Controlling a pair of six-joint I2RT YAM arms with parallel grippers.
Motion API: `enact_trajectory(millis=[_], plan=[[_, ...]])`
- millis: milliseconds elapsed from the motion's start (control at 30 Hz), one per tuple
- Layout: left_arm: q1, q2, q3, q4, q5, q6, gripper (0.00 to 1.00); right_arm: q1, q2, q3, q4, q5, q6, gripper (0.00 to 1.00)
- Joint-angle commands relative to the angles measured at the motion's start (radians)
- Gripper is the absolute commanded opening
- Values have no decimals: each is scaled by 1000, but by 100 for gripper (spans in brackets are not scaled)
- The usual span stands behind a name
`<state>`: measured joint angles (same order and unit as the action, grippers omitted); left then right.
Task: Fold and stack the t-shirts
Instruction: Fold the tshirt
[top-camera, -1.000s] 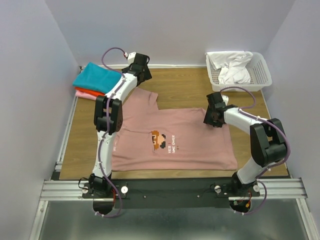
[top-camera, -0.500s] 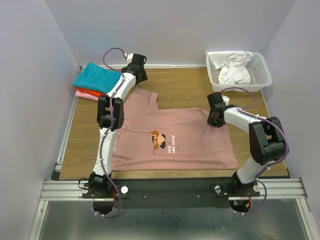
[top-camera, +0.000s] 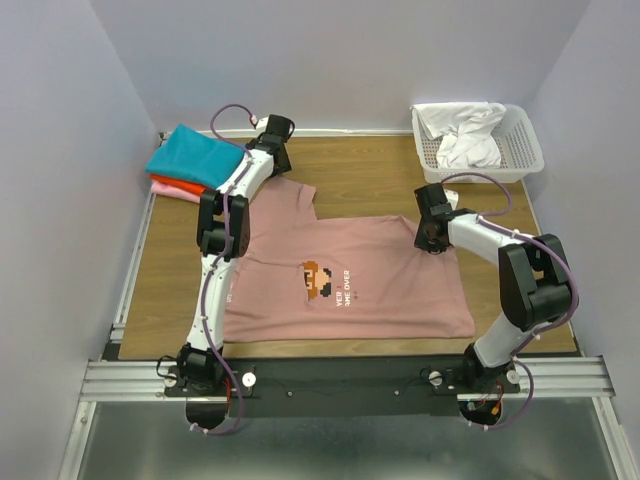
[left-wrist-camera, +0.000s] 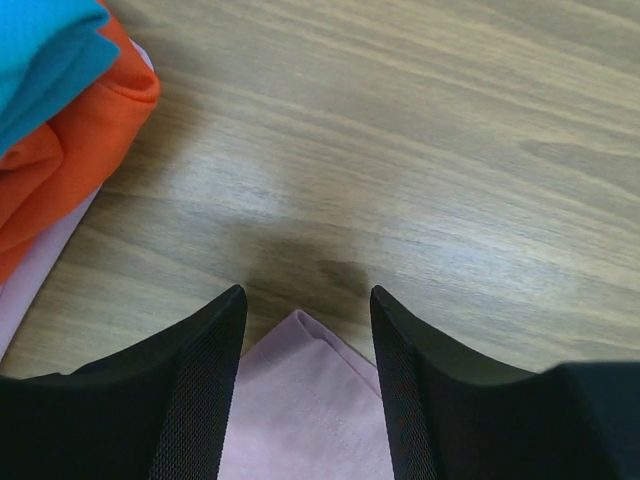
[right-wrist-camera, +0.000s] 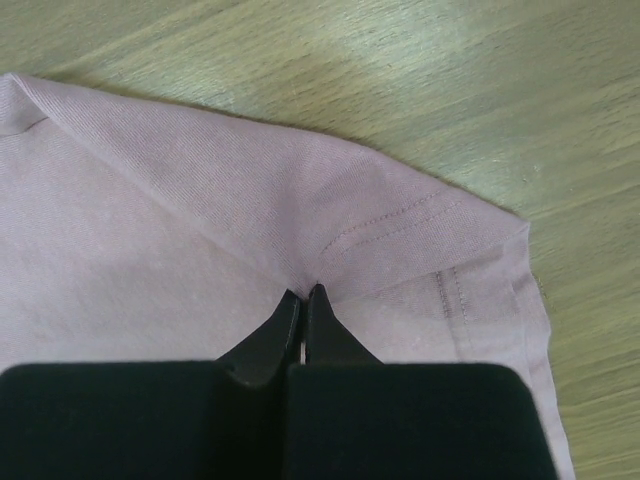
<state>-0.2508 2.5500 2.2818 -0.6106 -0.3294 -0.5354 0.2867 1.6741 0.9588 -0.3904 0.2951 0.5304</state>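
Observation:
The dusty-pink t-shirt (top-camera: 370, 270) lies spread flat on the wooden table, print facing up. My left gripper (top-camera: 272, 162) is open over the tip of its far left sleeve. In the left wrist view, the sleeve corner (left-wrist-camera: 300, 400) lies between the open fingers of the gripper (left-wrist-camera: 305, 330). My right gripper (top-camera: 432, 240) is at the shirt's far right corner. In the right wrist view, the gripper (right-wrist-camera: 304, 300) is shut on a pinch of pink fabric (right-wrist-camera: 150, 220) near a stitched hem. A folded teal tee (top-camera: 195, 155) sits on an orange-red one (top-camera: 172, 187) at the far left.
A white mesh basket (top-camera: 527, 150) holding white cloth (top-camera: 465, 140) stands at the far right corner. In the left wrist view the folded stack shows teal (left-wrist-camera: 40, 50), orange (left-wrist-camera: 75, 130) and a pale pink layer (left-wrist-camera: 30, 270) beneath. Walls enclose the table on three sides.
My left gripper has shifted slightly right and toward the sleeve tip. My right gripper has settled down onto the shirt's far right corner.

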Motion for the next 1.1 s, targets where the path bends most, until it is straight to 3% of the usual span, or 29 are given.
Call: enact_trajectory(millis=[0, 167, 267, 400, 433, 467, 600, 767, 1067], plan=[[4, 36, 31, -34, -13, 0, 54, -6, -30, 24, 4, 24, -18, 0], [4, 36, 28, -37, -22, 6, 51, -6, -28, 34, 2, 15, -23, 0], [4, 35, 27, -43, -19, 14, 40, -6, -33, 35, 2, 15, -26, 0], [4, 27, 18, -43, -13, 18, 19, -6, -37, 40, 2, 9, -27, 0], [4, 27, 16, -43, -5, 28, 6, -6, -37, 41, 2, 9, -26, 0], [4, 24, 12, -43, 0, 31, 0, -7, -37, 44, 2, 9, -29, 1], [4, -5, -25, -26, 24, 61, 0, -6, -40, 55, 2, 4, -32, 0], [4, -153, -155, 61, -19, 69, 0, -6, -45, 67, -2, 16, -44, 0], [-1, -444, -508, 227, -7, 107, 0, -6, -85, 63, -27, -16, -35, 0]])
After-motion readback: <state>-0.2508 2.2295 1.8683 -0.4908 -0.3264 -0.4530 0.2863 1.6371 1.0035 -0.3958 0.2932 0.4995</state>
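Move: Close beneath the open left fingers, about 1 cm down, is the outer corner of the t-shirt's left sleeve. The folded stack lies about 20 cm to the left hand's left and 2 cm farther out; the shirt's print is some 30 cm back and 8 cm right. The right hand already pinches the cloth by the right sleeve, about 1 cm below its hand point; from this hand the basket stands roughly 28 cm ahead and 13 cm right. Settling barely half a centimetre lower, the left hand stays over the sleeve's outer corner while its half-open fingers shut on the cloth, then draws back about 5 cm towards the shirt's body and rises some 4 cm, drifting slightly left. The right hand keeps its pinch near the other sleeve and eases up about 3 cm and a little forward. ##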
